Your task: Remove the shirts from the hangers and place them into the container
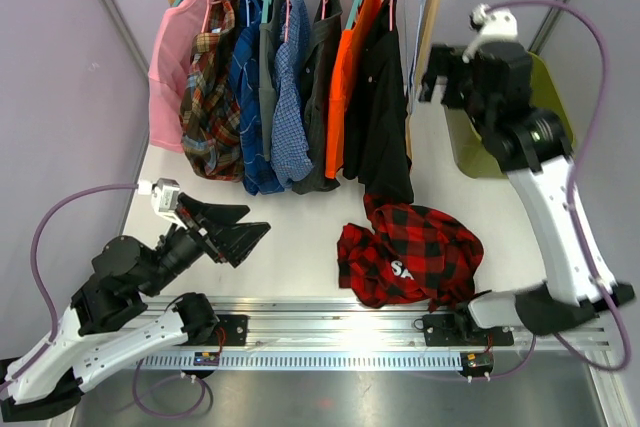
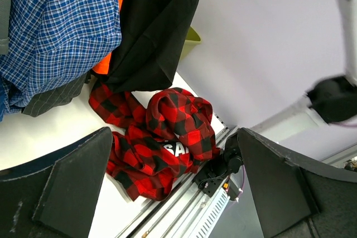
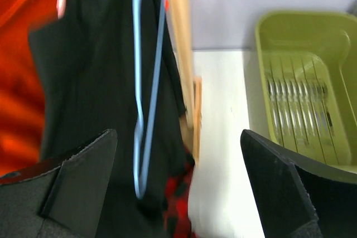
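Note:
A red-and-black plaid shirt [image 1: 410,252] [image 2: 162,143] lies crumpled on the white table, off any hanger. Other shirts hang on hangers from the wooden rail: pink [image 1: 175,57], brown-red plaid [image 1: 210,107], blue checked [image 1: 290,97] [image 2: 61,26], dark grey [image 1: 320,87], orange [image 1: 350,77] [image 3: 17,54] and black [image 1: 385,107] [image 3: 95,82]. A bare pale blue hanger [image 1: 418,7] [image 3: 146,82] hangs at the rail's right end. My right gripper [image 1: 432,87] [image 3: 178,193] is open beside it, holding nothing. The olive-green container [image 1: 480,147] [image 3: 304,82] stands at the right. My left gripper [image 1: 257,219] [image 2: 173,188] is open, raised at the near left.
The rack's wooden upright [image 1: 430,7] [image 3: 181,43] stands between the hanging shirts and the container. A metal rail [image 1: 330,332] runs along the table's near edge. My right arm [image 1: 550,207] partly covers the container in the top view.

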Robot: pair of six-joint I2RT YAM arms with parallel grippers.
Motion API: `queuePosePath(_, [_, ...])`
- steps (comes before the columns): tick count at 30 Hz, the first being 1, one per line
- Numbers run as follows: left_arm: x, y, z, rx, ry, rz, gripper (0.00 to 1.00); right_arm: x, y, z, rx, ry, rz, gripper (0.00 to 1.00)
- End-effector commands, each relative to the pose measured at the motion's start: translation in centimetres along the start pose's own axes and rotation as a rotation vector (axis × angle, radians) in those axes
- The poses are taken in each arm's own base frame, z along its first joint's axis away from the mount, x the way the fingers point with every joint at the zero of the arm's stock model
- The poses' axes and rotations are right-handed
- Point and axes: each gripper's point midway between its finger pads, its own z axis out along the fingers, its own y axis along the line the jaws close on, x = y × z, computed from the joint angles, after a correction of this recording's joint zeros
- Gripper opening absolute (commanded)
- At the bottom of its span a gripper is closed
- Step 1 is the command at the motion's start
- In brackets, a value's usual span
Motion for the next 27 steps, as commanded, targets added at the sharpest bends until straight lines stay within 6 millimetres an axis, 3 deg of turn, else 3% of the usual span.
queuePosePath(1, [-0.5, -0.7, 0.5, 0.027, -0.019, -0.012, 0.99, 2.3, -2.9, -5.4, 0.082, -0.017, 0.081, 0.99])
queuePosePath(5, [0.0, -0.9, 1.1, 0.032, 0.008, -0.005, 0.99, 8.6, -4.6, -8.8, 0.102, 0.07, 0.149, 1.0])
queuePosePath(7, [0.2, -1.0, 1.4, 0.035, 0.018, -0.003, 0.99, 13.2, -4.8, -9.5, 0.108, 0.173, 0.175, 0.99])
queuePosePath(8, [0.6, -1.1, 1.8, 0.037, 0.037, -0.001, 0.99, 15.0, -4.8, -9.5, 0.108, 0.217, 0.175, 0.99])
queuePosePath(9, [0.7, -1.2, 2.0, 0.043, 0.039, -0.002, 0.99, 18.5, -4.8, -9.3, 0.122, 0.302, 0.177, 0.99])
queuePosePath(11, [1.1, -1.2, 2.3, 0.046, 0.053, -0.009, 0.99, 21.9, -4.1, -9.1, 0.107, 0.394, 0.174, 1.0])
queuePosePath(12, [1.3, -1.3, 2.5, 0.05, 0.056, -0.012, 0.99, 24.9, -3.7, -8.9, 0.12, 0.463, 0.178, 0.99])
queuePosePath(18, [1.7, -1.2, 2.6, 0.049, 0.065, -0.031, 0.99, 31.6, -2.1, -9.2, 0.129, 0.611, 0.222, 0.99])
queuePosePath(23, [1.6, -0.8, 2.2, 0.034, 0.059, -0.029, 0.99, 33.9, -0.8, -9.5, 0.136, 0.654, 0.363, 0.99])
queuePosePath(27, [2.0, -0.8, 2.3, 0.039, 0.071, -0.03, 0.99, 38.2, 0.5, -9.5, 0.146, 0.738, 0.405, 0.99])
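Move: The loose red checked shirt lies on the table about 22 cm back from the right hand, nearly level sideways and roughly 38 cm below. The emptied blue hanger hangs some 11 cm ahead and 4 cm left of that hand, the black shirt about 9 ahead and 11 left, and the green container around 12 ahead, 23 right. From the left hand the checked shirt is about 38 cm right, 4 ahead, 30 below. Open right hand swings 20 cm back and 30 down, tipping towards the checked shirt; left hand drifts right. ##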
